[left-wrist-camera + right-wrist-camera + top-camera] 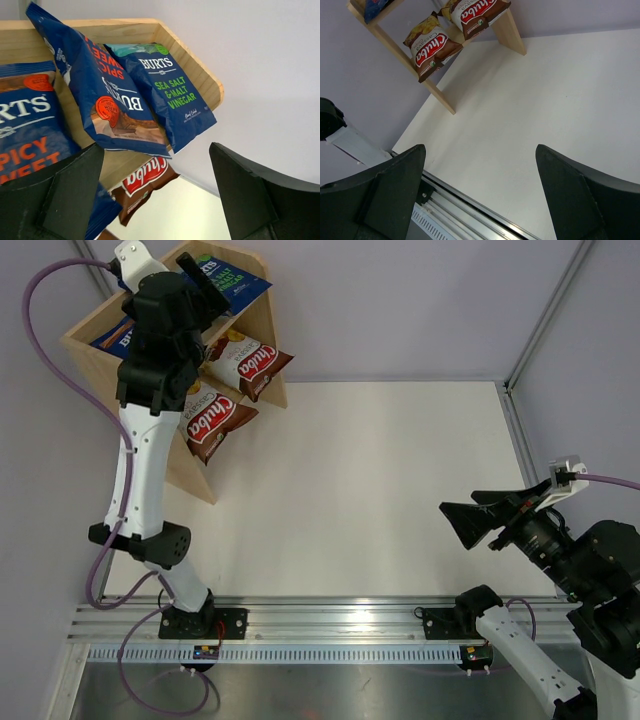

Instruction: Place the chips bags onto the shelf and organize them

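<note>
The wooden shelf (100,355) stands at the far left corner. Three blue Burts chips bags lie on its top tier: one at the left (25,130), a red-label one in the middle (107,100) and a green-label one (170,95) at the right end. Two brown Chuba bags (250,362) (212,420) rest on the lower tier, their ends hanging over the edge. My left gripper (157,150) hovers open just above the top tier, nothing between its fingers. My right gripper (480,147) is open and empty, raised over the table's right side (465,520).
The white table (380,470) stretches between the shelf and my right arm. An aluminium rail (330,615) with both arm bases runs along the near edge. Pale walls close in the back and right sides. A purple cable (40,300) loops left of the shelf.
</note>
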Controlling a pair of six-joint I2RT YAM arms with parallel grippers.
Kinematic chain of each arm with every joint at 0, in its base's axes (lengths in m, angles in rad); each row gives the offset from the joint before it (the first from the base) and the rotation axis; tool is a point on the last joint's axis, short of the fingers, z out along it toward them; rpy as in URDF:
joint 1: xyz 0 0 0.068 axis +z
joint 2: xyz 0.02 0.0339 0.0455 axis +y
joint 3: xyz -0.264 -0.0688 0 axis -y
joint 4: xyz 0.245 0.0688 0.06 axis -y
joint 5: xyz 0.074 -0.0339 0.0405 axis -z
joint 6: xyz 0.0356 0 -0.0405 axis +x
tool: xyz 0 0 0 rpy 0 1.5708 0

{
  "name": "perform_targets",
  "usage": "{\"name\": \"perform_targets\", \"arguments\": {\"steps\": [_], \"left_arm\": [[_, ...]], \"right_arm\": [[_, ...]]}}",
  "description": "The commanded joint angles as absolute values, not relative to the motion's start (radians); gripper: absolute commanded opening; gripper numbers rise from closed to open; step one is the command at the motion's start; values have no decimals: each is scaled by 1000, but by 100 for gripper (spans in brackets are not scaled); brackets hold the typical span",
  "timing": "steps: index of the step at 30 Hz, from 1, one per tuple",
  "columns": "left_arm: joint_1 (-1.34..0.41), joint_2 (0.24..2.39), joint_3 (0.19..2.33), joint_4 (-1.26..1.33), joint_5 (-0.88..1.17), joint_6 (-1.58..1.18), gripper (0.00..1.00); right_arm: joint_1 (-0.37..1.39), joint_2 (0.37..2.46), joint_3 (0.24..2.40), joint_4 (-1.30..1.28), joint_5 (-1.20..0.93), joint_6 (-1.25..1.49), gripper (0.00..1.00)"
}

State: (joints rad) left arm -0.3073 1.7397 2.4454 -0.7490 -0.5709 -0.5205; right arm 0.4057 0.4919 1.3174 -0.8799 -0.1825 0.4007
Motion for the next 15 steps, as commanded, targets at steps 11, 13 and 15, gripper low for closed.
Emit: {"name": "perform_targets", "arguments": {"steps": [11,13,15], "left_arm": [[-266,1569,2445,-782,-557,-409,62],[-206,1600,2444,-756,-453,-426,57],[-175,1653,2451,-733,-393,-433,47]], "right_arm": [[405,505,1322,-830,-233,410,99],[405,503,1321,-830,-238,411,99],[403,502,1318,-828,-242,414,99]]}}
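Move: The middle blue Burts bag, just left in the shelf's top tray, lies about 4 cm ahead of the left hand, level with it sideways and some 7 cm below. The sea salt bag is about 6 cm to the right of that bag and 5 cm farther out; the other spicy bag is 6 cm to its left and 7 cm nearer the base. From the right hand the middle bag lies about 37 cm ahead, 43 cm to the left and 5 cm above. The left hand, empty and with its fingers wide open, draws away from the middle Burts bag in the top tray: back about 7 cm, rising about 5 cm and drifting as far left, up and over towards the tray's left side. As it goes, the fingers tip up slightly and close on nothing to about half open, the backward travel ending just before the last of the leftward drift. ##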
